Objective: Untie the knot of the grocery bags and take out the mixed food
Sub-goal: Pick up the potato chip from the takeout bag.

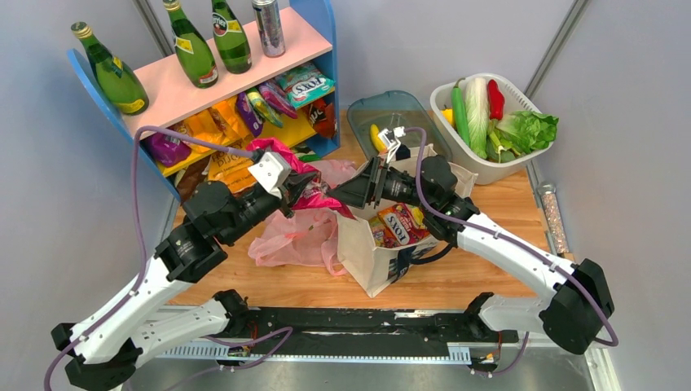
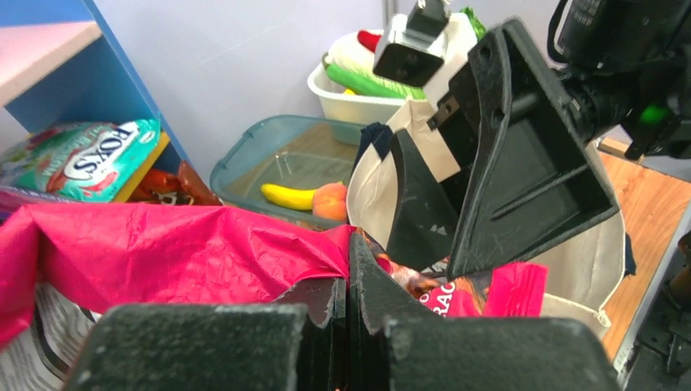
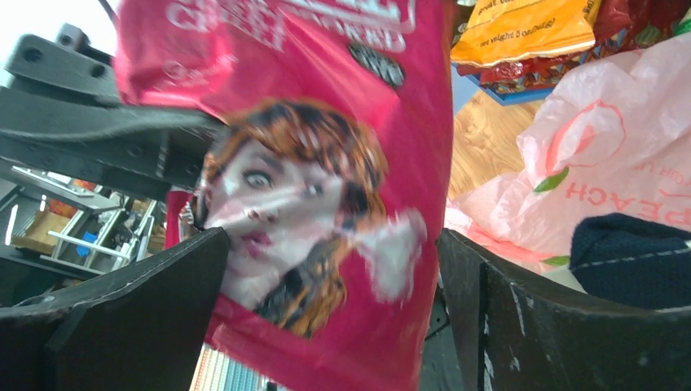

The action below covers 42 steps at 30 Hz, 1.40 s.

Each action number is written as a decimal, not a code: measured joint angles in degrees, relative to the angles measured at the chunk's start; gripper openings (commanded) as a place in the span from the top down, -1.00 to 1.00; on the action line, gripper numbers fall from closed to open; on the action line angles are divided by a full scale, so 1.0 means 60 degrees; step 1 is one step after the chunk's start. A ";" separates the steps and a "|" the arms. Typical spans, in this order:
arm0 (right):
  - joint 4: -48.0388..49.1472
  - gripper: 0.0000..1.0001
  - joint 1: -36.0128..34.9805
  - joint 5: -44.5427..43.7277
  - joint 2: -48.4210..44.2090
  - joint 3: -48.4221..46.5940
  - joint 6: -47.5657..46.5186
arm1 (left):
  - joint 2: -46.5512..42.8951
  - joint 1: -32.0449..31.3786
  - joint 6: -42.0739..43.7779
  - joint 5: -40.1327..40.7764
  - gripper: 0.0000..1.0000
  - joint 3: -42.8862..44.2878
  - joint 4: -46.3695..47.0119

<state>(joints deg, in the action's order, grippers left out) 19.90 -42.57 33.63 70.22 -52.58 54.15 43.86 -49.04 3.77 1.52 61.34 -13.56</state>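
My left gripper is shut on a magenta crisp packet, pinching its edge above the table. My right gripper stands open just right of it, and the packet hangs between its spread fingers; I cannot tell whether they touch it. The cream canvas tote stands below the right gripper with snack packets in it. The pink plastic bag lies crumpled left of the tote; its knot is out of view. A banana and a peach lie in the teal tray.
A blue and pink shelf at back left carries green bottles and snack bags. A white basket at back right holds cucumber, pale cabbage, red pepper and lettuce. The teal tray sits between them.
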 measured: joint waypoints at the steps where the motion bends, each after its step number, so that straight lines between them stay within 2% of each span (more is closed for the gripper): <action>1: 0.0069 -1.00 -0.0036 -0.0073 0.0004 -0.0007 0.0062 | 0.0007 0.0000 0.0004 -0.0004 1.00 -0.0142 0.0149; 14: 0.1698 -1.00 -0.0142 -0.0113 0.0612 0.0033 0.1789 | -0.0149 0.0000 0.0576 0.0000 1.00 -0.1359 0.1869; 25: 0.2284 -1.00 0.0229 -0.0120 0.0251 0.0838 0.2845 | -0.0576 -0.0004 0.1169 -0.0255 1.00 -0.1683 0.1774; 31: 0.3435 -1.00 0.0331 0.0466 0.0754 0.0987 0.3672 | -0.0233 0.0000 0.1228 -0.0321 1.00 -0.1683 0.1796; 34: 0.3031 -1.00 0.0291 0.0525 0.0758 0.0936 0.3359 | 0.0051 0.0000 0.1279 -0.0193 1.00 -0.1683 0.1770; 42: 0.0612 -1.00 0.0102 -0.0018 0.0015 -0.0004 0.1501 | 0.0594 0.0000 0.1224 -0.0022 1.00 -0.1687 0.2036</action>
<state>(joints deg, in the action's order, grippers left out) 23.57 -41.95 33.52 70.30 -52.60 63.16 47.42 -49.04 11.11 1.39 51.22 -1.34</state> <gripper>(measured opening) 0.998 0.008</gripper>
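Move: Hanging from the left hand's closed fingers, the chip bag has its middle roughly 6 cm below them, about 1 cm ahead and 2 cm to the left. From the open right hand it is some 8 cm to the left and 2 cm ahead, about level. The cloth tote lies about 13 cm to the right of the right hand, level in reach and 18 cm down; the pink plastic bag is 10 cm to its left, 5 cm ahead and some 28 cm below. Keeping its pinch on the upper edge of the chip bag, the left hand lowers it about 5 cm in stages, finishing with a push forward and to the right, closer to the right gripper. The right hand waits beside it with fingers wide open, bobbing up and down by 2 cm or less and rolling up to some 15 degrees, then mostly back; it does not close. ##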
